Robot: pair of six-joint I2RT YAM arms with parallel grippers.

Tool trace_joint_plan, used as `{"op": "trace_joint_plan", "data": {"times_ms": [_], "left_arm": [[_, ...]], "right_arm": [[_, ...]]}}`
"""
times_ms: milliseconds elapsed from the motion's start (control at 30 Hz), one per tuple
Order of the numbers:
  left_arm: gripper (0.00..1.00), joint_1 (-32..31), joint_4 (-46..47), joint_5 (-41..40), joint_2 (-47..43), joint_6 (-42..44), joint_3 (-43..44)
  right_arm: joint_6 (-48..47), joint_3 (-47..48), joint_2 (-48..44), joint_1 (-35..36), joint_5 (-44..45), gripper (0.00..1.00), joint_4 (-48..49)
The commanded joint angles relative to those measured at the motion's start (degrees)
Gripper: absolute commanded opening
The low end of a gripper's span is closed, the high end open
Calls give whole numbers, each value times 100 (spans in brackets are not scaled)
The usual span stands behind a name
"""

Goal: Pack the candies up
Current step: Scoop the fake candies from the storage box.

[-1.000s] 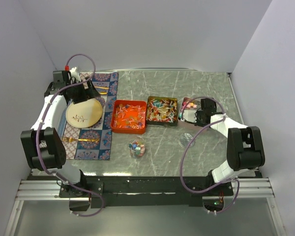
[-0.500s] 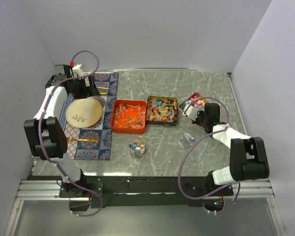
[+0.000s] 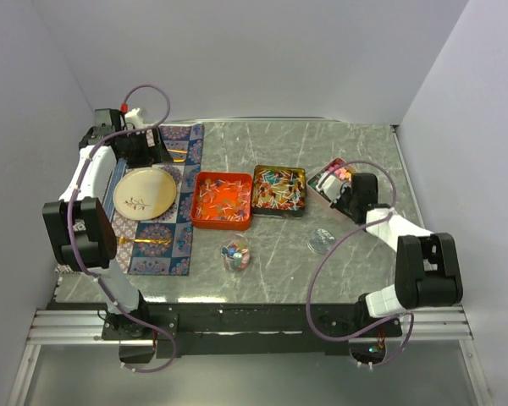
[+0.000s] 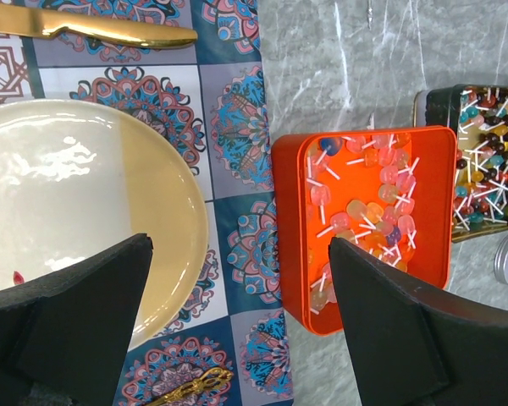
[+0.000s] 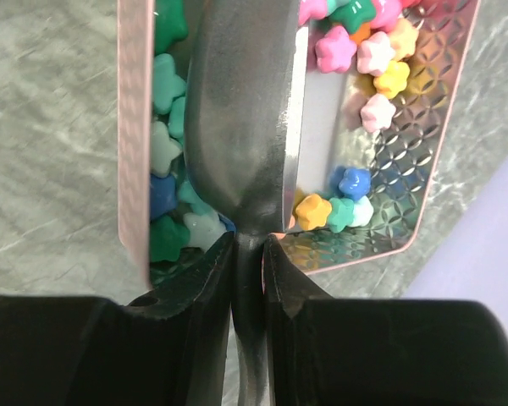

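The candies point(image 5: 356, 49) are small star-shaped pieces, pink, yellow, blue and green, lying in a pink-rimmed tin point(image 5: 134, 127) at the table's right point(image 3: 332, 178). My right gripper point(image 5: 248, 254) is shut on the handle of a metal scoop point(image 5: 241, 110), whose bowl lies inside that tin among the candies. In the top view the right gripper point(image 3: 349, 196) sits at the tin's near edge. My left gripper point(image 4: 237, 254) is open and holds nothing, hovering over the placemat between a cream plate point(image 4: 85, 186) and an orange tray point(image 4: 444, 211) of lollipops.
Right of the orange tray point(image 3: 222, 200) stands a dark tin point(image 3: 279, 190) of lollipops. Nearer me are a small clear jar point(image 3: 236, 254) holding coloured candies and its round lid point(image 3: 321, 241). The patterned placemat point(image 3: 157, 245) carries the plate point(image 3: 144, 193), a gold knife point(image 4: 93, 30) and a gold fork point(image 4: 182, 389).
Over the last second my right gripper swung with the scoop to the tin's near right side. My left wrist shifted slightly back and has held still since.
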Motion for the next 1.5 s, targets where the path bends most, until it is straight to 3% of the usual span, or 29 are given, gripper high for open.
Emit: {"op": "trace_joint_plan", "data": {"times_ms": [0,100,433,667,933,1067,1467], "left_arm": [[93,18,125,251,-130,-59,101],[92,18,204,286,-156,-120,-23],[92,9,388,356,-314,-208,-251],[92,9,529,418,-350,-305,-383],[92,-35,564,427,-358,-314,-436],[92,-43,503,409,-315,-270,-392],[92,-52,582,374,-323,-340,-506]], "right_arm": [[417,755,583,-19,-58,0,-829],[417,933,742,-28,-146,0,-1156],[338,827,-12,-10,-207,30,-1903],[926,1450,-14,-28,-655,41,-2703],[1918,2452,601,-292,-1095,45,-3442],[2447,3067,944,-748,-1192,45,-3994],[2377,2937,1041,-889,-1658,45,-4198]]}}
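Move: The right hand still grips the scoop's handle, with the bowl tilted on edge inside the star-candy box. The middle of that box lies about 4 cm ahead, 5 cm to the left and 4 cm below. The lollipop tin is some 21 cm left and 3 cm ahead; the round lid is about 10 cm left and 11 cm back. From the left hand the candy box is some 50 cm right, 7 cm back and 15 cm lower. The right fingers let go of the scoop's handle: still gripping, the hand pushes the scoop about 2 cm forward into the box, then opens part-way while drawing back some 4 cm. It rises about 4 cm, swinging forward and right, then eases back, tipping steeper down, left side rising, and turning some 20 degrees clockwise, the parted fingers ending astride the handle. ##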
